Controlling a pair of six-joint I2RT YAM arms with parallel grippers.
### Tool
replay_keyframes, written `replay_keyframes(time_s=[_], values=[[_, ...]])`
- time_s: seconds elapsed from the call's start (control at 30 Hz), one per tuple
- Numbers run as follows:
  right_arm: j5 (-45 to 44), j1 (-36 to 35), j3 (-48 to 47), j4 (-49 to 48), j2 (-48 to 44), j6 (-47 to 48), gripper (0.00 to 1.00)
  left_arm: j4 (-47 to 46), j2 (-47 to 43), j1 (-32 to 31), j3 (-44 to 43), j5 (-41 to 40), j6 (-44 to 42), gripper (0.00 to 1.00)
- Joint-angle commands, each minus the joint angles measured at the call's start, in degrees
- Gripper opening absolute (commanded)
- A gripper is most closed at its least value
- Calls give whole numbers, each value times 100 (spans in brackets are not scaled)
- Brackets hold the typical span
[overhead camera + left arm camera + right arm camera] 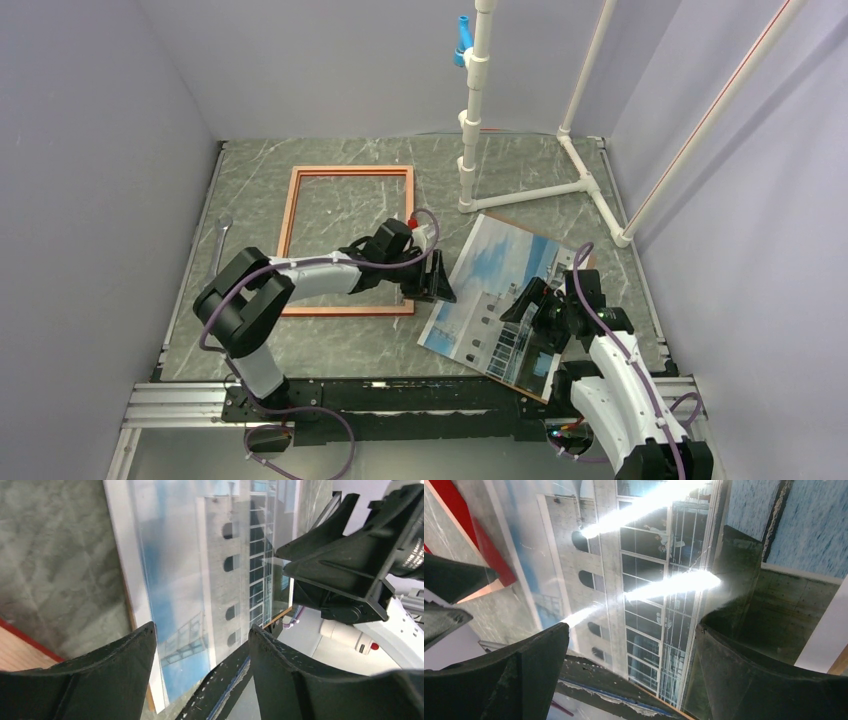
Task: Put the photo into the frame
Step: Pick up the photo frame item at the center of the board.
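Note:
The photo (pixel 490 270), a white building against blue sky, lies face up at the right of the table, tilted. The orange-brown frame (pixel 350 170) lies flat to its left, with the marble table showing through it. My left gripper (pixel 440 285) hangs over the frame's near right corner at the photo's left edge, jaws open. In the left wrist view the photo (pixel 200 580) shows between the empty fingers (pixel 142 650). My right gripper (pixel 522 300) is open above the photo's near right part. The right wrist view shows the glare-streaked photo (pixel 644 580) below its jaws.
A brown backing board (pixel 535 393) lies under the photo, its edge showing at the near side. A white pipe stand (pixel 470 120) rises at the back right. The frame's red edge (pixel 454 505) shows in the right wrist view. The table's near rail (pixel 400 395) runs close below the photo.

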State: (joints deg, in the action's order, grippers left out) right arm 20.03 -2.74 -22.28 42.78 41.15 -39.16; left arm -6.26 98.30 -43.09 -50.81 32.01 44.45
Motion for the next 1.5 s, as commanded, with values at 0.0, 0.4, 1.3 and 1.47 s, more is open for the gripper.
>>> replay_keyframes(time_s=[0.0, 0.4, 1.3, 1.47], values=[[6, -26, -12, 224, 24, 44, 100, 477, -388, -265, -394, -21, -299, 71], [30, -28, -298, 532, -104, 102, 100, 49, -196, -350, -194, 66, 125, 63], [346, -33, -1442, 1156, -480, 273, 100, 739, -1532, -33, 878, -764, 96, 0], [616, -32, -1337, 979, -468, 350, 100, 1044, -2644, 251, 1549, -1067, 228, 0]])
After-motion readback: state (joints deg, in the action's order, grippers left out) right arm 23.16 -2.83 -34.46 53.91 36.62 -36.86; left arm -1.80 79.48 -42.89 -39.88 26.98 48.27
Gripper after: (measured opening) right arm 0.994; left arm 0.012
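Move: The left hand's open fingers straddle the left edge of the clear sheet lying loose over the photo, their spot on it roughly 3 cm back, level sideways and 1 cm below. The photo's middle is about 12 cm right, 3 cm back and 5 cm below; the frame's middle, 18 cm left, 9 cm ahead and 5 cm below. That sheet edge is some 14 cm left, 1 cm ahead of the right hand and about level with it. The left fingers close fully, pinching the clear sheet's left edge, after the hand eases up and back, then sinks about 3 cm; once shut they lift some 4.5 cm while drawing about as far left, towards the frame. The right hand, still wide open and empty, rises about 7 cm above the photo, tipping slightly outward. ##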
